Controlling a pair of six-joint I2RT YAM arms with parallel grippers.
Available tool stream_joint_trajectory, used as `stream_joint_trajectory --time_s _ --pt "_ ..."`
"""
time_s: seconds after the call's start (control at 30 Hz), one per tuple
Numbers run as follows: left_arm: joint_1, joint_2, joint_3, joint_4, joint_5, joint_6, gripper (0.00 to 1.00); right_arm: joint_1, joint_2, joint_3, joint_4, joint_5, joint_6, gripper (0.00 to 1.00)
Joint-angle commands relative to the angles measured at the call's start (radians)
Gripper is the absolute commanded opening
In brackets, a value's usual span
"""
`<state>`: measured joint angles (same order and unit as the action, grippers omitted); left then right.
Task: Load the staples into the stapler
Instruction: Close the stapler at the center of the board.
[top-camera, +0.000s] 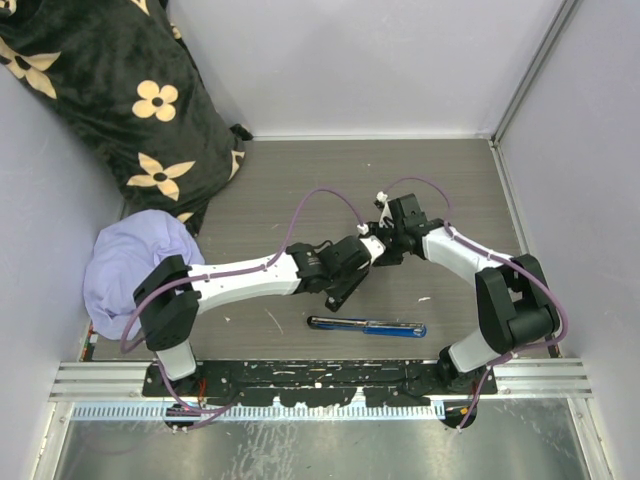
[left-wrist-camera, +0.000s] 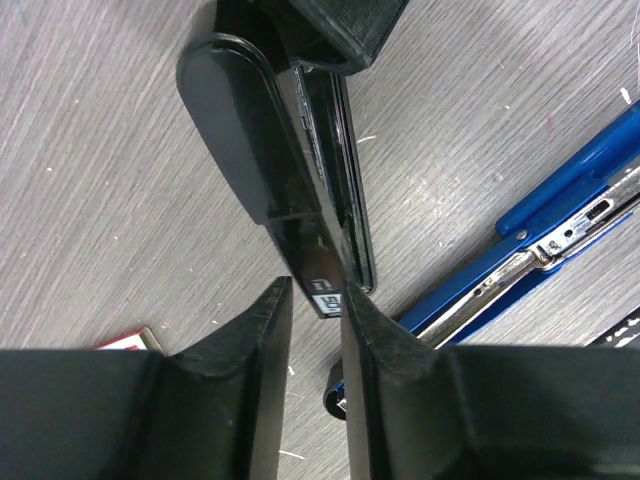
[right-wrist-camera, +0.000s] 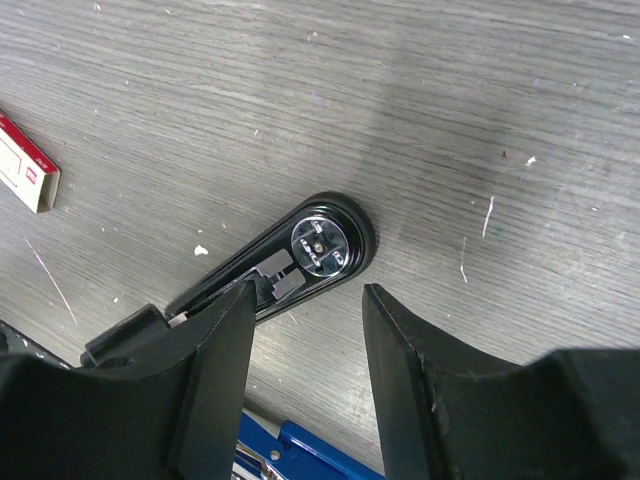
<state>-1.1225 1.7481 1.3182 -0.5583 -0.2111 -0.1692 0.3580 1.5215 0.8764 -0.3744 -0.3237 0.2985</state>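
A black stapler (left-wrist-camera: 270, 150) is hinged open on the grey table. My left gripper (left-wrist-camera: 316, 295) is slightly open at its labelled rear end. The stapler's base with the round silver anvil (right-wrist-camera: 325, 243) shows in the right wrist view. My right gripper (right-wrist-camera: 305, 300) is open just short of it, its left finger over the base and bare table between the jaws. In the top view both grippers, left (top-camera: 362, 252) and right (top-camera: 392, 240), meet at mid-table. The staples (right-wrist-camera: 25, 165), a small white and red box, lie flat to the side; one corner (left-wrist-camera: 128, 341) shows by my left finger.
A blue stapler (top-camera: 366, 326) lies opened out flat in front of the arms, close under both grippers (left-wrist-camera: 560, 220) (right-wrist-camera: 290, 455). A black flowered cushion (top-camera: 110, 80) and a lilac cloth (top-camera: 135, 265) fill the left side. Walls close in the table at the back and sides.
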Motion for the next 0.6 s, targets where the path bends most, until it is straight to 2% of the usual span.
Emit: stream_joint_trajectory --time_s 0.0,0.1,0.23,0.4,0.57 --pt "0.016 -0.032 -0.012 0.061 -0.013 0.011 0.32 0.002 0.015 -0.019 0.039 0.006 0.012 0.52" --pt "0.034 -0.074 -0.081 0.112 0.022 -0.005 0.48 0.0 0.008 -0.024 0.048 0.005 0.022 0.52" --pt "0.075 -0.172 -0.175 0.183 0.079 -0.07 0.62 -0.004 -0.004 -0.03 0.051 0.003 0.028 0.52" --pt "0.079 -0.243 -0.253 0.322 0.106 -0.17 0.69 -0.006 -0.015 -0.048 0.065 -0.004 0.04 0.52" --pt "0.084 -0.2 -0.274 0.386 0.061 -0.212 0.71 -0.008 -0.012 -0.06 0.083 -0.015 0.052 0.51"
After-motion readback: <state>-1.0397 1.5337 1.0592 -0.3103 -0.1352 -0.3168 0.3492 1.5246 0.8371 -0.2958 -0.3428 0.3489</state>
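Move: The black stapler sits right under my left hand, its middle about 5 cm below, roughly 1 cm ahead and 1 cm right; it runs from its label end, near and left, to its round head end, far and right. The blue stapler lies some 8 cm back and 4 cm right, the red-and-white staple box about 13 cm left and level. From my right hand, the black stapler's middle is about 4 cm back, 4 cm left and 3 cm below. I spread my nearly shut left fingers wide at the black stapler's label end, easing the hand down and about 3.5 cm left across it, then bring it a little back right and up, clear above the stapler, rolling its left side down some 15 degrees. My right hand stays put by the head end, fingers still half open. ##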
